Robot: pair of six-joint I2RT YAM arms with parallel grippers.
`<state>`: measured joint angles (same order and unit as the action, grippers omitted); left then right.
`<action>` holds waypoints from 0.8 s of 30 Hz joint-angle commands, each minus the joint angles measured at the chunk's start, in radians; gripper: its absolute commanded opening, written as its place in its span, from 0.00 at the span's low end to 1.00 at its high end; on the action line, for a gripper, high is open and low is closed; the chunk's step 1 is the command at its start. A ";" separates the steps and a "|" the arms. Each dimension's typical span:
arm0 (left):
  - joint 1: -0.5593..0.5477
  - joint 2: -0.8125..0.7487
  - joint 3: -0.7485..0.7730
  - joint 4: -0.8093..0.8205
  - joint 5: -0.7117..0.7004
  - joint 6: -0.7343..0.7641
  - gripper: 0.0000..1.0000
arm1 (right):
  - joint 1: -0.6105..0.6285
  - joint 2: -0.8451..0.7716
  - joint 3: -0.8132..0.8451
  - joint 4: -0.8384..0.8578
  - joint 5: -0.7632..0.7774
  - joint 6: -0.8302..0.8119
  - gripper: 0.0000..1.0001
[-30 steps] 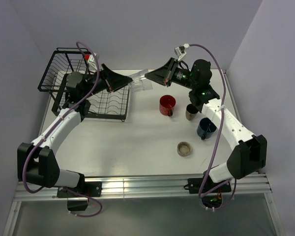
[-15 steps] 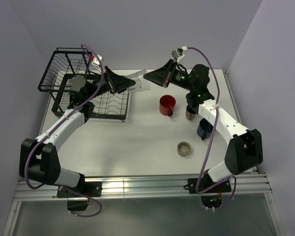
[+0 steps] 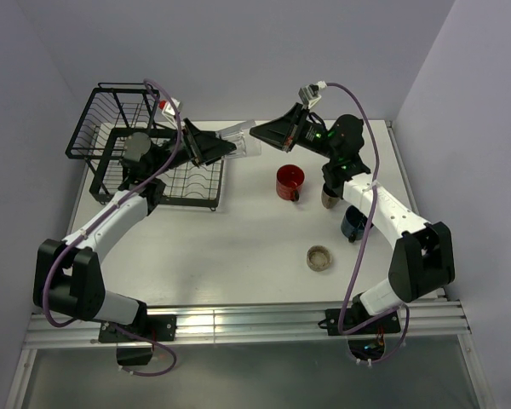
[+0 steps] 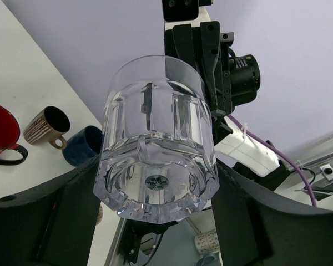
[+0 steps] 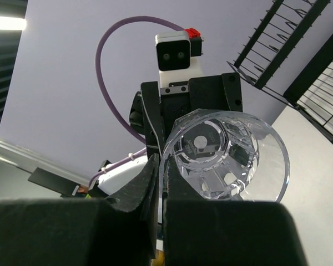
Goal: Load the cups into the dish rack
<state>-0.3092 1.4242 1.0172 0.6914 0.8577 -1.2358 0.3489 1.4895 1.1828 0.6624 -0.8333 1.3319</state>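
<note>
A clear glass [image 3: 243, 143] hangs on its side in the air between both arms, just right of the dish rack [image 3: 192, 183]. My right gripper [image 3: 255, 132] [image 5: 161, 166] is shut on the glass [image 5: 227, 155], pinching its rim wall. My left gripper [image 3: 230, 146] [image 4: 155, 188] sits around the base of the glass [image 4: 155, 160], a finger against each side. On the table stand the red mug [image 3: 289, 181], the tan cup [image 3: 332, 194], the dark blue mug [image 3: 355, 223] and the low beige cup [image 3: 319, 256].
The rack's taller wire basket [image 3: 102, 119] stands at the far left, with the flat slotted tray in front of it. The right forearm passes over the tan cup and the blue mug. Walls close in behind and on both sides.
The left arm has reached right and its fingers have closed in on the glass base. The right gripper has kept its hold on the rim and shifted slightly.
</note>
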 commanded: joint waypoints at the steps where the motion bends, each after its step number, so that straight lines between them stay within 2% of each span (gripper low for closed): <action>1: -0.010 -0.007 0.030 0.060 0.023 -0.005 0.56 | -0.007 -0.005 -0.006 0.051 -0.003 -0.025 0.00; 3: -0.013 0.004 0.058 0.053 0.027 -0.002 0.42 | -0.007 -0.006 -0.009 0.030 0.002 -0.043 0.00; 4: -0.014 0.007 0.069 0.034 0.030 0.002 0.23 | -0.007 -0.009 -0.012 0.014 0.006 -0.057 0.00; 6: -0.016 0.015 0.105 0.005 0.033 0.021 0.00 | -0.007 -0.011 -0.017 0.000 0.011 -0.068 0.01; 8: -0.016 0.015 0.129 -0.050 0.030 0.048 0.00 | -0.007 -0.015 -0.026 -0.015 0.023 -0.083 0.12; 10: -0.016 0.013 0.167 -0.114 0.024 0.070 0.00 | -0.007 -0.023 -0.029 -0.038 0.033 -0.103 0.19; 11: -0.016 0.007 0.190 -0.137 0.023 0.094 0.00 | -0.007 -0.028 -0.031 -0.050 0.046 -0.111 0.28; 13: -0.016 0.001 0.211 -0.186 0.011 0.125 0.00 | -0.008 -0.038 -0.037 -0.076 0.060 -0.129 0.36; 14: -0.016 -0.005 0.237 -0.247 0.006 0.162 0.00 | -0.008 -0.043 -0.041 -0.084 0.075 -0.134 0.43; 17: -0.016 -0.018 0.264 -0.344 -0.016 0.223 0.00 | -0.013 -0.061 -0.045 -0.128 0.100 -0.161 0.54; 20: -0.013 -0.028 0.294 -0.407 -0.039 0.269 0.00 | -0.019 -0.071 -0.045 -0.153 0.115 -0.171 0.59; 24: -0.007 -0.038 0.331 -0.507 -0.063 0.317 0.00 | -0.034 -0.097 -0.051 -0.191 0.145 -0.184 0.59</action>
<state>-0.3157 1.4479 1.2686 0.2276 0.8288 -0.9928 0.3321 1.4445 1.1496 0.5209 -0.7181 1.1919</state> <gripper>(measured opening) 0.750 0.592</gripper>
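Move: The clear glass is between the hands: its middle lies about 3 cm right, 1 cm ahead and 1 cm above the left hand, whose fingers already straddle its base end. From the right hand, its fingers shut on the rim, the middle lies roughly 4 cm left, 3 cm below and level fore and aft. Counted from the left hand, the dish rack's tray is some 18 cm ahead, 21 cm left; the red mug about 13 cm ahead, 15 cm right; both around 30 cm below. The right hand gives up the clear glass in mid-air: its fingers, still shut on the rim, open to rather more than half while it goes about 2 cm forward and 2 cm down, drifting right away from the left hand and swinging some 10 degrees clockwise. The left hand keeps its grip around the base end and carries the glass about 2 cm forward and 1 cm up, rolling nearly 10 degrees so its fingers and the glass's mouth dip towards level. ##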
